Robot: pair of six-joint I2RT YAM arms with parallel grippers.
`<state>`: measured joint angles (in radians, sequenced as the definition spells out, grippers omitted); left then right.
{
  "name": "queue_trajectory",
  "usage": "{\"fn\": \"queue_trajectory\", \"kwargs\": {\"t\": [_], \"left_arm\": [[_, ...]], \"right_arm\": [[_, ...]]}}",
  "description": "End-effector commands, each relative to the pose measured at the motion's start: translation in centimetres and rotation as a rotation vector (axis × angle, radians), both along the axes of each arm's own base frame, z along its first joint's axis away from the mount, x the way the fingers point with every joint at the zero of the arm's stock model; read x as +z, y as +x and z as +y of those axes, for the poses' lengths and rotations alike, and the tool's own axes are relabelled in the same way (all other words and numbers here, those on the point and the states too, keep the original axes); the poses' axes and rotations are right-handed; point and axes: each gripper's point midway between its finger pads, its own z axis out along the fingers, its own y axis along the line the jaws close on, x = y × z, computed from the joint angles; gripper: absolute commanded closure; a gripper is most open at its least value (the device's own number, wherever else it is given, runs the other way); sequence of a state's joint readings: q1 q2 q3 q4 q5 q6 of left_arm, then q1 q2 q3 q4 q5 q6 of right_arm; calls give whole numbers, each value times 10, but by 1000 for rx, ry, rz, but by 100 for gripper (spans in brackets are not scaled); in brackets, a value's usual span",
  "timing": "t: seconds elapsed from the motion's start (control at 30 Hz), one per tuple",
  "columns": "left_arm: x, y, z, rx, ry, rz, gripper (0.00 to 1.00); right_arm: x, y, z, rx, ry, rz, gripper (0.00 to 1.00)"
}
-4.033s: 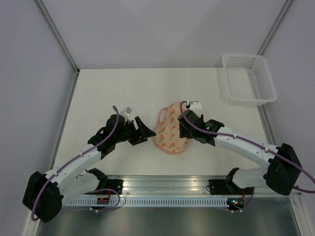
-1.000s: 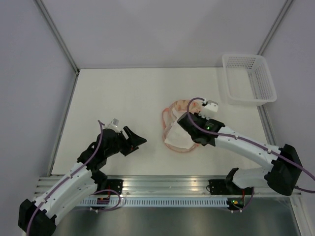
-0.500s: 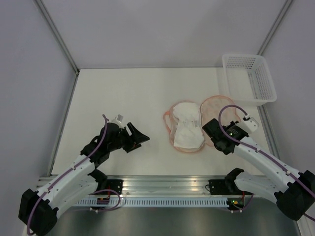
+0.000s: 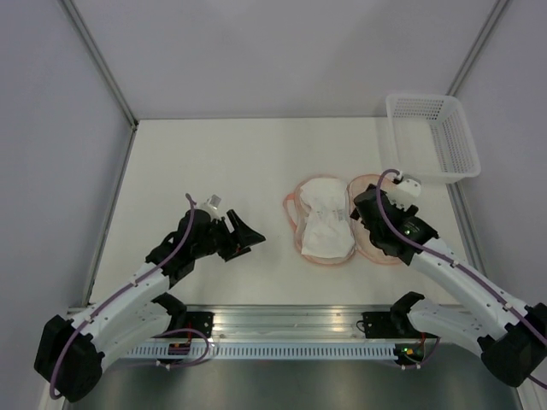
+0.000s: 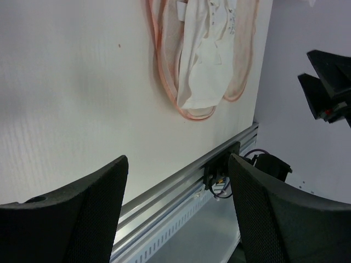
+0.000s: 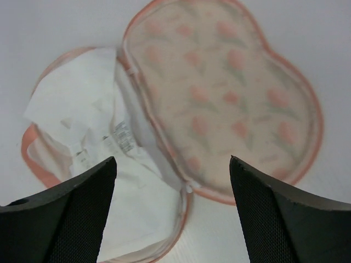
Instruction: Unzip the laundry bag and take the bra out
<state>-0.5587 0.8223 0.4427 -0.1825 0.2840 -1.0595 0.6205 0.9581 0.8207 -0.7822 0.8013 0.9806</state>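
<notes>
The laundry bag (image 4: 373,224) lies open flat on the table, its two halves side by side with pink zipper rims. The white bra (image 4: 323,220) rests folded in the left half; the right half shows its pale printed lining (image 6: 230,93). The bra (image 6: 93,164) also shows in the right wrist view, and in the left wrist view (image 5: 205,66). My right gripper (image 4: 366,210) is open and empty, above the bag's hinge. My left gripper (image 4: 245,238) is open and empty, well left of the bag, near the table's front.
A white plastic mesh basket (image 4: 432,137) stands at the back right corner. The aluminium rail (image 4: 291,325) runs along the table's front edge. Grey walls close in the table on the left, back and right.
Since 4 s ago the bag has been opened flat and the bra exposed. In the last half second my right gripper moved back and left over the bag; my left gripper shifted slightly right.
</notes>
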Motion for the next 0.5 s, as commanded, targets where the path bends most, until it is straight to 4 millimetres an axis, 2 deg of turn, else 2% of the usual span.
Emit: {"fn": "queue_trajectory", "kwargs": {"t": [0.0, 0.03, 0.07, 0.1, 0.17, 0.2, 0.27, 0.37, 0.47], "left_arm": [[39, 11, -26, -118, -104, -152, 21], [41, 13, -33, -147, -114, -149, 21], [43, 15, -36, -161, -118, -156, 21], [51, 18, -40, -172, -130, -173, 21], [48, 19, -44, -193, -130, -158, 21], [48, 20, -45, -196, -134, -158, 21], [47, 18, -45, -200, -136, -159, 21], [39, 15, -41, -191, -133, -149, 21], [29, 9, -38, -181, -133, -125, 21]], "right_arm": [[-11, 34, 70, 352, 97, 37, 12], [-18, 39, 76, 390, 106, 53, 12], [-18, 46, 95, 463, 176, 38, 12], [-31, 53, 93, 470, 195, 63, 12], [-33, 69, 99, 514, 244, 35, 12], [-42, 78, 92, 506, 270, 61, 12], [-46, 92, 86, 512, 264, 59, 13], [-69, 113, 65, 467, 277, 110, 14], [-76, 120, 76, 537, 355, 133, 16]]}}
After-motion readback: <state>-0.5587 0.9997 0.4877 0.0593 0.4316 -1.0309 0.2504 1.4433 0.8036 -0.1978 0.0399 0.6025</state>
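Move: The bra lies in the opened laundry bag, its middle about 6 cm ahead of the right hand, 10 cm to its left and some 15 cm below. The bag's printed flap is folded out about 6 cm ahead and 7 cm to the right of that hand; the pink strap lies some 9 cm ahead and 20 cm to its left. From the left hand the bra is about 15 cm ahead, 22 cm to the right and 12 cm below. The right hand swings forward and left with its fingers wide open, then stops going left and keeps on forward and down, some 10 cm forward and as much down in all, to close above the bra's flap-side edge, turning roughly 20 degrees counter-clockwise and tipping so the fingers point more steeply down. The left hand, also still open and empty, eases about 3.5 cm to the right and a little forward towards the bra while rising a couple of centimetres, and no touch by either hand can be seen. ##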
